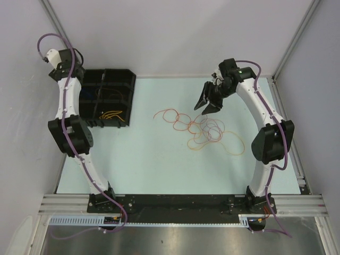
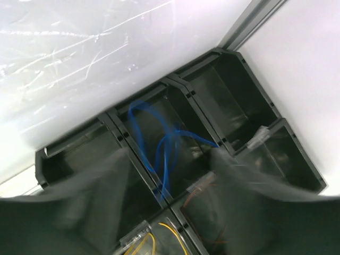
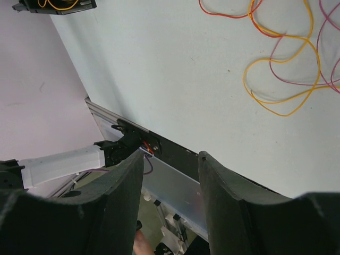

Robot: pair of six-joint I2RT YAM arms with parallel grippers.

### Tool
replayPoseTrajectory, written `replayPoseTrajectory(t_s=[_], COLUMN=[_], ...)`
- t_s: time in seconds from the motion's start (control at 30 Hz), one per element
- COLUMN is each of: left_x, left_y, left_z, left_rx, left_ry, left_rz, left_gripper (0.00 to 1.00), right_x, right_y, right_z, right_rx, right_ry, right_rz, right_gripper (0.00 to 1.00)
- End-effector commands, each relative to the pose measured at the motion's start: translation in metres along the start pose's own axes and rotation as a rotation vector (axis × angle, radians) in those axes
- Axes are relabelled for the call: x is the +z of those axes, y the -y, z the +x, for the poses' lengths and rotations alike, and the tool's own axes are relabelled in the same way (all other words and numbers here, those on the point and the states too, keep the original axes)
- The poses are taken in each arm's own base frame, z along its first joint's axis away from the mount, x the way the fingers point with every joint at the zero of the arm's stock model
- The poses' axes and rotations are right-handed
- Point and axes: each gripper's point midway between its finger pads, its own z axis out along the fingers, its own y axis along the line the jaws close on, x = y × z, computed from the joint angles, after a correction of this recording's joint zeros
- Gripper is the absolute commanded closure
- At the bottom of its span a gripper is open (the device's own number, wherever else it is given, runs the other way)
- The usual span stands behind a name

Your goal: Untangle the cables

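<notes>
A tangle of thin cables [image 1: 204,130], orange, red, yellow and pinkish-purple, lies on the pale table right of centre. One red-orange loop [image 1: 170,116] trails off to its left. My right gripper [image 1: 208,103] hangs open high above the tangle's back edge. In the right wrist view its fingers [image 3: 127,186] hold nothing, and the yellow cable [image 3: 281,79] and red cable [image 3: 228,13] lie on the table beyond. My left gripper [image 2: 169,156] hovers over the black bin [image 2: 241,79], its blurred fingers spread apart. A blue cable [image 2: 164,154] lies in the compartment below them.
The black divided bin [image 1: 119,79] stands at the back left. A yellow cable [image 1: 112,114] lies in its front compartment, and an orange one [image 2: 210,186] in the neighbouring one. White walls close the back and sides. A metal rail [image 1: 175,202] runs along the near edge.
</notes>
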Motion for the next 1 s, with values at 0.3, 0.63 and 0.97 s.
replayPoseTrajectory(t_s=[0.3,0.63,0.97], left_x=[-0.006,-0.078,-0.197], left_y=[0.011,0.040,0.104], left_z=[-0.012,0.038,0.147], left_rx=[-0.022,0.068,0.327], left_ry=[0.013,-0.097,-0.297], left_rz=[0.073,0.309,0.725], left_gripper=[0.00,0.00,0.02], right_x=[-0.002,-0.009,-0.014], right_y=[-0.007,-0.012,0.009], right_z=[-0.006,-0.006,-0.004], right_rx=[0.000,-0.024,-0.033], right_ry=[0.002,0.033,0.113], right_rz=[-0.011,-0.025,0.068], right_gripper=[0.50,0.50,0.50])
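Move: Below the left hand, some 22 cm down, 6 cm to its right and roughly 2 cm ahead, the just-released blue cable is in the bin; the bin's yellow cable is about 22 cm right, 8 cm back and equally low. The red cable on the table, next to be fetched, lies roughly 48 cm right of this hand, 11 cm back and 25 cm below. From the right hand, the red cable is around 6 cm ahead, 5 cm left and 22 cm down. Opening its already parting fingers to full width, the empty left hand first all but hovers over the bin, easing slightly forward and down. It then swings right with growing speed, about 18 cm, drawing back some 4 cm and dipping a little, across the bin towards the red cable, while the wrist turns some 30 degrees clockwise. ##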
